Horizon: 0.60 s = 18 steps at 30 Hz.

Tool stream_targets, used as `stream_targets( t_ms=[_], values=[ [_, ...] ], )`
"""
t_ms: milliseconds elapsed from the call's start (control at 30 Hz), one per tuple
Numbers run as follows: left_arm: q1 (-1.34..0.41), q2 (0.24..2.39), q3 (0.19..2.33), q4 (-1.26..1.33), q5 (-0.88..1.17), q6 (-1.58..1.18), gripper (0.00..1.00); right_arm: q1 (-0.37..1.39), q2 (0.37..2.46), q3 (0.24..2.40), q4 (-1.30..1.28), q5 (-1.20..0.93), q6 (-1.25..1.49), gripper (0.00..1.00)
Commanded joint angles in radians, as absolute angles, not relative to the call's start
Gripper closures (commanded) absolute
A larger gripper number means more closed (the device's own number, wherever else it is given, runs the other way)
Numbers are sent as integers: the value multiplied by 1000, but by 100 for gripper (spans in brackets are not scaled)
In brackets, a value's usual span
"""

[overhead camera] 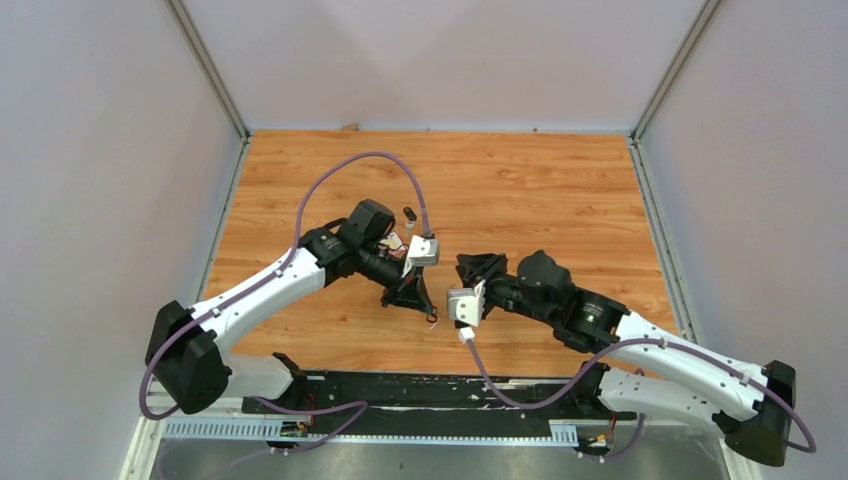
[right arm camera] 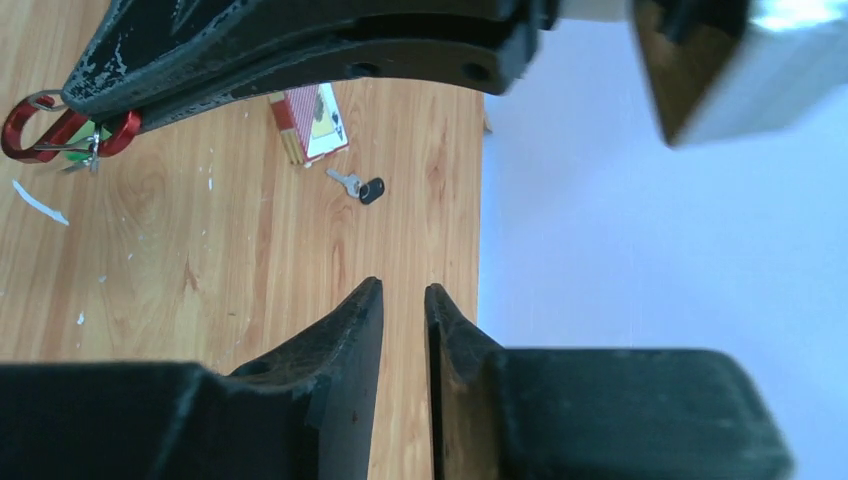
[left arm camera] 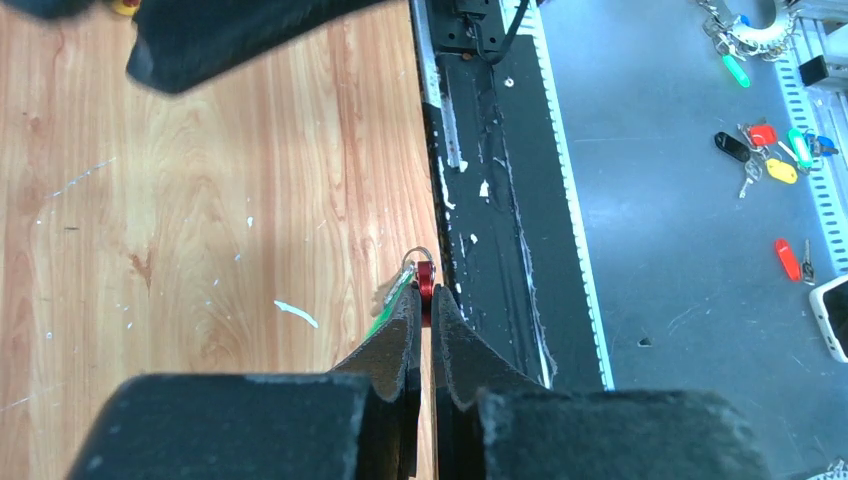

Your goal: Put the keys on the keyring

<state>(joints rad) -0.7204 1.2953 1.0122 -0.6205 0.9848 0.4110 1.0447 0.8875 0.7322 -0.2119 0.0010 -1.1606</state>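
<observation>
My left gripper [left arm camera: 426, 296] [overhead camera: 424, 308] is shut on the red keyring [left arm camera: 426, 279], which sticks out past its tips. The green-headed key [left arm camera: 393, 306] hangs at the ring, against the left finger. In the right wrist view the same keyring [right arm camera: 28, 132] shows under the left gripper's fingers [right arm camera: 300, 45], with a bit of green beside it. The black-headed key [right arm camera: 368, 187] [overhead camera: 409, 212] lies flat on the wooden table, apart from both grippers. My right gripper [right arm camera: 403, 289] [overhead camera: 464, 264] hovers just right of the left one, slightly open with nothing between its fingers.
A small red box with white panels [right arm camera: 309, 121] lies near the black key. The table's near edge meets a black rail strip [left arm camera: 500, 200]. Beyond it, off the table, several spare keys [left arm camera: 765, 150] lie on a grey surface. White walls enclose the table.
</observation>
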Motion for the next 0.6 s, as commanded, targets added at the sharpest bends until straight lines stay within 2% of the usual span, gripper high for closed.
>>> stream_targets(
  t_ms=[0,200,300,567],
  values=[
    [-723,1257,1012,-592,975,413,100,988,810,728,-245,-191,-1051,74],
    [-723,1240,1036,-578,948,423,100,964,826,733,-297,-334,-996,64],
    [-723,1226,1049,-592,945,461,100,963,843,726,-296,-373,-969,53],
    [-723,1170,1020,-524,945,510,100,963,895,738,-318,-453,-938,50]
  ],
)
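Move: The left hand still holds the red keyring with the green-tagged key hanging on it, the ring's middle about 1 cm back, 2 cm right and 1 cm below its hand point. From the right hand the ring lies some 7 cm back, 5 cm left and 4 cm lower. Some 22 cm below the right hand, on the table, lie a white strip about 4 cm back and 4 cm left, a pink card box 12 cm ahead and 14 cm left, and a black-fob key 20 cm ahead and 9 cm left. The right hand swings back in towards the held keyring, rising about a centimetre at first and then travelling back and down to finish about 5 cm nearer its base and 3 cm lower, its fingers opening from a narrow gap to about half wide while the wrist turns some 20 degrees, bringing the fingertips round to the left towards the ring. Meanwhile the left hand keeps its shut grip on the ring and lifts it about 1.5 cm and slightly forward with a small tilt, and the right fingers show no contact with ring or key by the end. ##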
